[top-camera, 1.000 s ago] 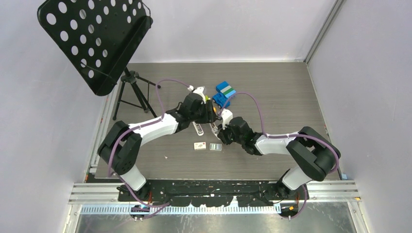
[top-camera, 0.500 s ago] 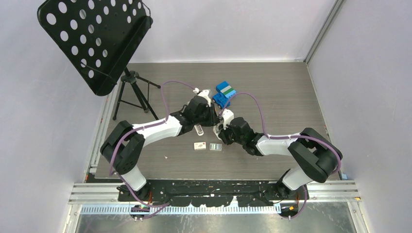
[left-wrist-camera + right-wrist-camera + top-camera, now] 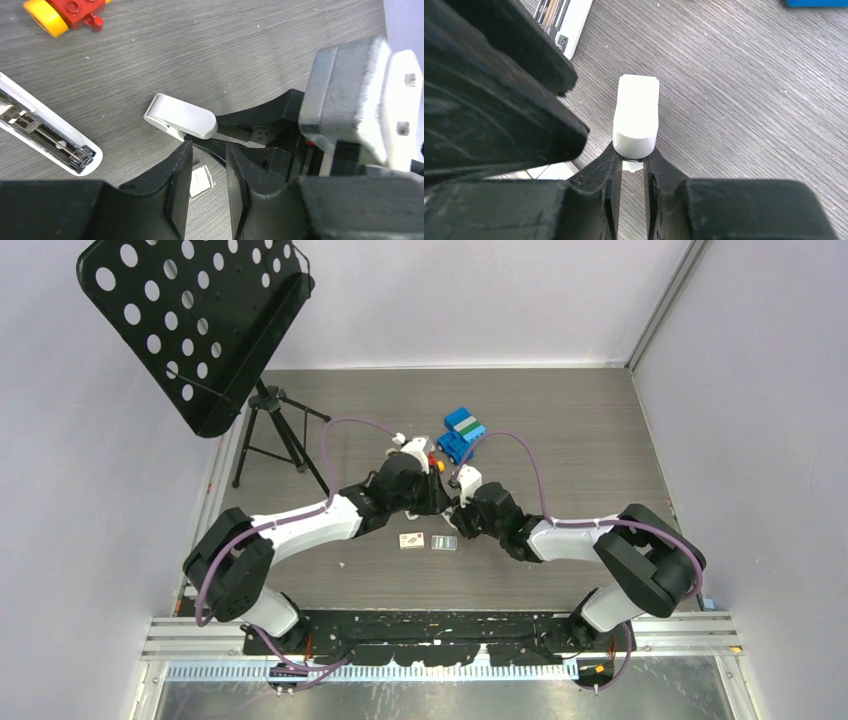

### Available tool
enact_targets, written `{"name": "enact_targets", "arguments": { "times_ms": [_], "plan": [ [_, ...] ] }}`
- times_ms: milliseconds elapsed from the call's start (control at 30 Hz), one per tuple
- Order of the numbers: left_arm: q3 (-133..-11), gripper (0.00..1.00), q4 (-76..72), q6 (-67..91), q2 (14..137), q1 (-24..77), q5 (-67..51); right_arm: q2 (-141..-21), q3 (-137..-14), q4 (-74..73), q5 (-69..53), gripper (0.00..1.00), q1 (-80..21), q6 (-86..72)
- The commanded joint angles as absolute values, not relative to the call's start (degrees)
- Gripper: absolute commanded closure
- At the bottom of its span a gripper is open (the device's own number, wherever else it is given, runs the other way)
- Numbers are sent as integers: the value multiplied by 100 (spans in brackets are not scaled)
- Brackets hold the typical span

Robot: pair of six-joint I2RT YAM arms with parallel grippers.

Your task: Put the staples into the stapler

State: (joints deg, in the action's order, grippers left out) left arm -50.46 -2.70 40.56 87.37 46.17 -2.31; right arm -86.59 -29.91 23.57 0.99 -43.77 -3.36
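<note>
The stapler [image 3: 47,136] lies open on the table, its metal channel showing; the right wrist view shows one end of it [image 3: 566,20]. In the top view my left arm hides it. My right gripper [image 3: 633,159] [image 3: 458,510] is shut on a small white piece [image 3: 636,115] [image 3: 181,117], held just above the table. My left gripper [image 3: 207,152] [image 3: 437,498] is open and empty, right beside the right fingers, over a flat whitish thing [image 3: 201,181]. The silvery staples strip [image 3: 444,542] lies on the table next to a small whitish box [image 3: 411,539].
A red toy with a yellow wheel [image 3: 65,12] lies beyond the stapler. A blue and green block toy [image 3: 462,432] sits further back. A black music stand [image 3: 200,320] on a tripod [image 3: 270,430] stands at the back left.
My left gripper has moved a little nearer, still close against the right gripper. The right gripper has stayed put with the white piece.
</note>
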Motion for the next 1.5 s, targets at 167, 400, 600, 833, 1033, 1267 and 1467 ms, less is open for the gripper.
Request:
{"name": "enact_targets", "arguments": {
  "times_ms": [167,400,600,833,1033,1267,1467],
  "plan": [
    [-5056,53,-164,3720,8007,4605,505,-8109,-2925,2477,172,75,-4403,-343],
    [-4955,31,728,3118,7105,4605,1132,-7316,-2711,1964,203,52,-4405,-550],
    [-4818,18,1457,2661,6254,4597,1608,-6735,-2956,939,175,45,-4400,-800],
    [-4932,3,2456,1919,5275,4588,2184,-6387,-4096,-935,513,45,-4395,-1173],
    [-5177,1,3106,1121,4832,4588,2374,-7125,-5242,-2063,816,45,-4395,-1506],
    [-5014,0,3304,420,4282,4588,2456,-8251,-6211,-2644,870,47,-4392,-1606],
    [-4773,0,3343,59,3949,4588,2519,-9030,-6651,-2747,837,52,-4386,-1656]
  ]
}}
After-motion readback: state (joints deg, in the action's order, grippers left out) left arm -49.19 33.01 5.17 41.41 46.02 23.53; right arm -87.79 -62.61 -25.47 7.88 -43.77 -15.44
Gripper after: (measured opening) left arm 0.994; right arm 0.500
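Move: The right hand already holds the white mini stapler by its near end, its middle about 2 cm ahead, 2 cm left and 1 cm lower. From that hand the staple strips lie roughly 4 cm back and 2 left, the staple box 4 back and 9 left, and the long open stapler 8 ahead and 11 left. The left hand hovers over the mini stapler, which is about 3 cm ahead of it, 2 right and 8 below. The right fingers open to about half and let go of the white mini stapler; the hand rises about 12 cm, easing back and right and then forward again, and finally sinks some 5 cm over the mini stapler, tipping down and turning slightly clockwise with its fingers still apart. The left hand clears out at the same time, about 20 cm left and 13 cm up and a little back, away from the mini stapler, tilting its fingertips up and opening wide. ##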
